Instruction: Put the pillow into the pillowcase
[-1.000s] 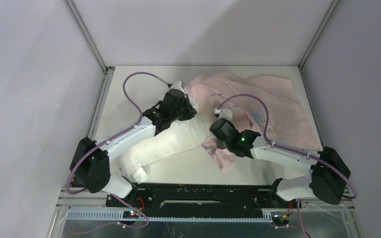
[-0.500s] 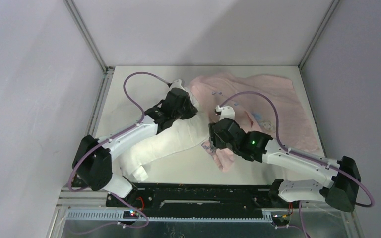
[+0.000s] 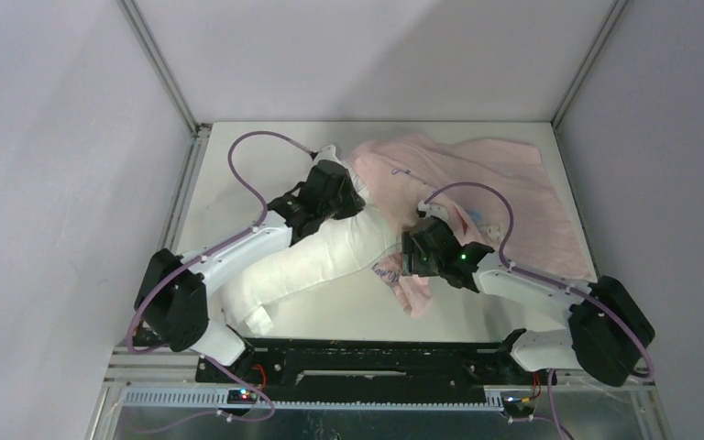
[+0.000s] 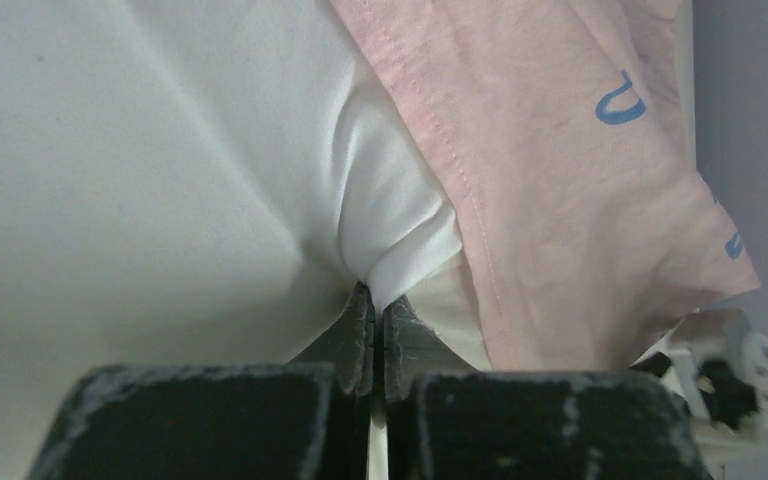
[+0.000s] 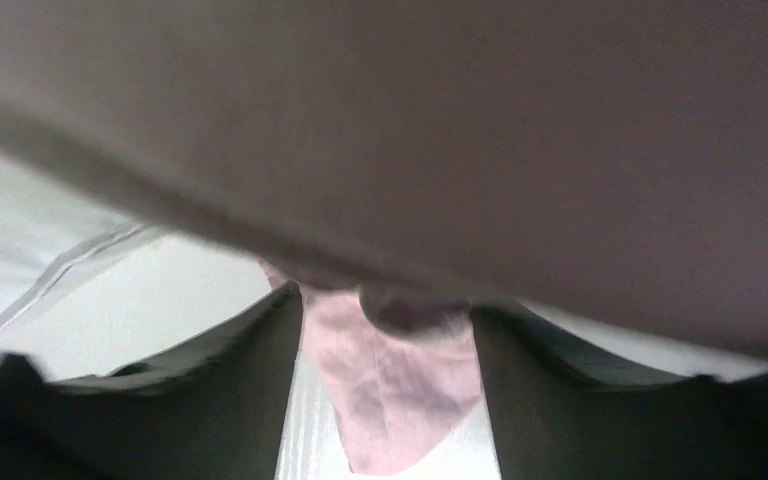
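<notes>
The white pillow (image 3: 316, 261) lies diagonally on the table, its far end tucked under the pink pillowcase (image 3: 495, 188) spread at the back right. My left gripper (image 3: 346, 197) is shut on a pinch of the pillow's (image 4: 160, 150) fabric at its far corner, right beside the hemmed edge of the pillowcase (image 4: 560, 180); the jaws (image 4: 375, 305) meet on the white cloth. My right gripper (image 3: 414, 255) sits at the pillowcase's near bunched edge. Its fingers (image 5: 240, 385) stand apart and a loose flap of the pink pillowcase (image 5: 390, 410) hangs between them, touching neither clearly. Blurred pink cloth fills the upper right wrist view.
Grey enclosure walls and metal posts (image 3: 160, 69) bound the white table (image 3: 238, 174) on three sides. The arms' black base rail (image 3: 376, 357) runs along the near edge. Purple cables (image 3: 247, 160) loop above both arms.
My right gripper has opened and let go of the pillowcase's near edge, shifting slightly right. The left gripper keeps its hold on the pillow and has barely moved.
</notes>
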You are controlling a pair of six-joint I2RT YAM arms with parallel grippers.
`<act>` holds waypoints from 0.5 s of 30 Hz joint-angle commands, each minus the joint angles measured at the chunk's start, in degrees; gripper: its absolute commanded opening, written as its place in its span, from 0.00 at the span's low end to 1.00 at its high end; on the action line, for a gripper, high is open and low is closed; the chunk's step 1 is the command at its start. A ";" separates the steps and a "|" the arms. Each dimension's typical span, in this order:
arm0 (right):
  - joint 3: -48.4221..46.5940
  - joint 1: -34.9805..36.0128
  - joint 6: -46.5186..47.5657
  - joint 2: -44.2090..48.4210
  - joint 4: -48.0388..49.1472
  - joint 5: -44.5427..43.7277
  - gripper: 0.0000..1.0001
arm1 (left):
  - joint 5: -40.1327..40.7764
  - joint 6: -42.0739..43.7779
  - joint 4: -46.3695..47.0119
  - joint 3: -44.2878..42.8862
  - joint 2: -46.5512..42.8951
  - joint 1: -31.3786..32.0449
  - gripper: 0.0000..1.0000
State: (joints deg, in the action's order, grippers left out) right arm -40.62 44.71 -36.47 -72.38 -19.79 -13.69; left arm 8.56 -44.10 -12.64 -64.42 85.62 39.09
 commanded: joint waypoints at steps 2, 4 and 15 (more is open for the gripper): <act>-1.20 -1.59 0.53 -4.03 7.80 4.50 0.48 | 3.09 0.22 -0.69 -5.77 0.97 -0.07 0.00; -3.62 1.35 1.02 -2.39 5.56 3.59 0.23 | 3.49 1.26 -0.63 -7.21 1.67 -0.16 0.00; -26.00 8.85 6.72 4.82 -5.81 6.33 0.00 | 5.21 0.13 1.11 -9.23 3.01 3.77 0.00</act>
State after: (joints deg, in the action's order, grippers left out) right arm -62.89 59.11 -31.83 -67.92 -25.23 -11.88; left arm 12.82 -42.94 -14.48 -72.58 90.50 39.46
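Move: The pillowcase's near rim lies right at the right hand's open fingers, about 1 cm ahead, 1 cm left and 2 cm below. From that hand the pillow's right end is some 6 cm left and 3 cm ahead, and the loose pink tail hangs roughly 5 cm back and 4 cm below. The left hand already pinches the pillow's corner; the pillowcase's upper rim lies about 4 cm to its right and 2 cm ahead, nearly level. Down about 1 cm first, the right hand shuts its fingers on the pillowcase's near rim, then swings fast left and steeply up, roughly 10 cm left and 18 cm up and a little back, turning counter-clockwise and tipping its fingertips upward, to haul the cloth around the pillow's end. The left hand keeps its pinch on the pillow corner and eases about 3 cm forward and 2 cm up. ##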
